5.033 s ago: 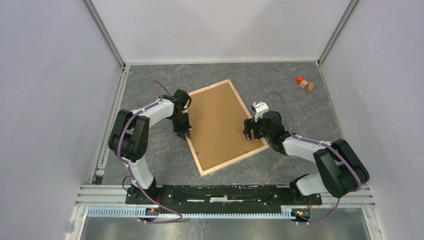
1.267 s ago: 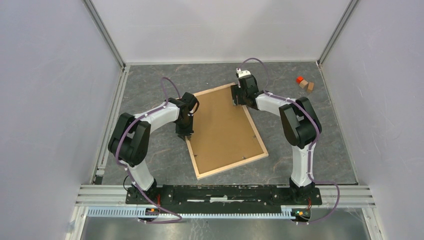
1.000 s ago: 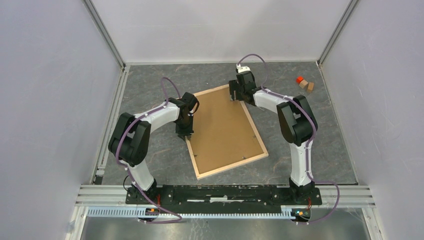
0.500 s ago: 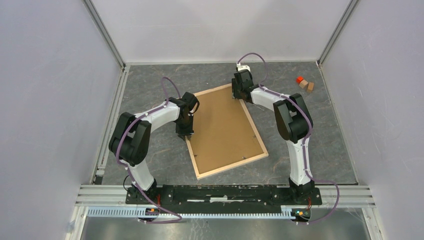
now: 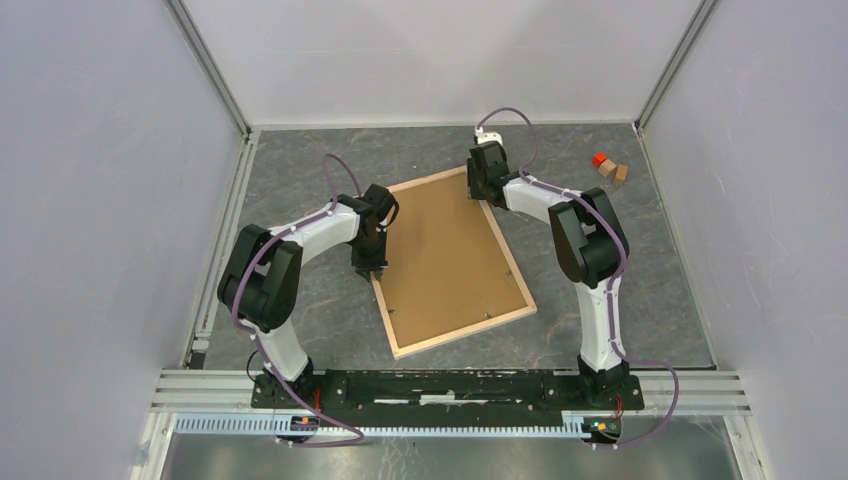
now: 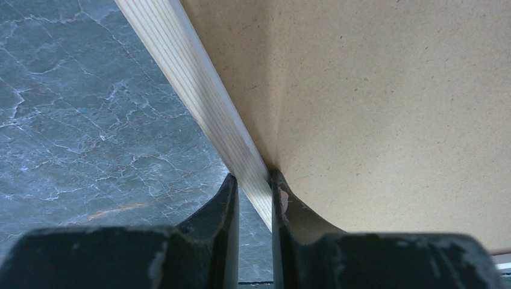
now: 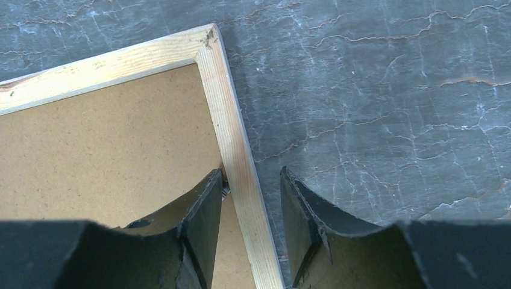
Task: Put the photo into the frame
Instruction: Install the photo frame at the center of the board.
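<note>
The frame (image 5: 465, 331) lies back-up on the grey table with the brown backing board (image 5: 445, 255) inside its pale wood rails. The photo is hidden. My left gripper (image 5: 372, 268) is shut on the frame's left rail (image 6: 194, 90), one finger on the table side and one on the board (image 6: 373, 90), in the left wrist view (image 6: 253, 180). My right gripper (image 5: 480, 195) straddles the right rail (image 7: 232, 132) just below the far corner. In the right wrist view (image 7: 250, 177) its jaws stand apart, with a small gap to the wood on each side.
An orange block and two brown blocks (image 5: 610, 168) sit at the back right near the wall. Pale walls enclose the table on three sides. A metal rail (image 5: 450, 385) carries both arm bases along the near edge.
The right gripper's jaws have narrowed around the right rail near the far corner, and that wrist moved well back toward the far wall. The left gripper and the frame have not moved.
</note>
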You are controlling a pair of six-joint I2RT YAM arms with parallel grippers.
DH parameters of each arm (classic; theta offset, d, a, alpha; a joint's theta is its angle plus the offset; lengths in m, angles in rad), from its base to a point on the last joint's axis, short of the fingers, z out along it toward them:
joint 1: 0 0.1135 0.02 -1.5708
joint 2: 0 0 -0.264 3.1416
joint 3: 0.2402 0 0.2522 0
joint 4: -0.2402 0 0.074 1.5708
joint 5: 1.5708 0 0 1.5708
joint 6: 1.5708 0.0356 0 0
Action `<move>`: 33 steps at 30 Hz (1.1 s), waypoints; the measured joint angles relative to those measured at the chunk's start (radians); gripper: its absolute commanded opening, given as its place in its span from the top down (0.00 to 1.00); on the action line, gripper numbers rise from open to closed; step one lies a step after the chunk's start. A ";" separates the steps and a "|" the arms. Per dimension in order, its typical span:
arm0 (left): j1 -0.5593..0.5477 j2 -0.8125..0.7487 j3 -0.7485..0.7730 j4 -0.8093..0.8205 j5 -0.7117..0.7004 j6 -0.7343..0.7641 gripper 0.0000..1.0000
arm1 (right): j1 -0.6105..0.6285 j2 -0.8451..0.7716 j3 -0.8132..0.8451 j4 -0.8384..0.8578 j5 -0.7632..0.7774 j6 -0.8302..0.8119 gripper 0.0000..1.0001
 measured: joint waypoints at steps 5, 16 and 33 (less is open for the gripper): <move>0.000 0.002 0.003 -0.002 0.000 0.000 0.98 | -0.001 -0.012 -0.023 0.021 -0.002 0.001 0.56; 0.000 0.003 0.004 -0.004 -0.001 0.000 0.98 | -0.006 -0.016 -0.033 0.034 -0.013 0.000 0.56; 0.000 0.065 0.076 -0.079 -0.003 0.000 0.98 | -0.051 -0.113 -0.147 0.042 -0.077 -0.018 0.22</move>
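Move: The metal clip on the frame's right rail lies about 2 cm left of the right hand, level with it fore and aft and roughly 1 cm lower, beside its left finger. The frame's far-right corner is some 8 cm ahead and 3 cm left of this hand; the next clip down the rail is around 15 cm back and 5 cm right. From the left hand the first clip lies about 16 cm ahead and 18 cm right. With its left finger inside the rail against the metal clip and its right finger outside, the right hand at first barely shifts, then the finger comes free of the clip as the hand eases right and back about 3 cm in all, rising slightly, while the half-open fingers spread wide. The left hand stays put, still pinching the frame's left rail. ##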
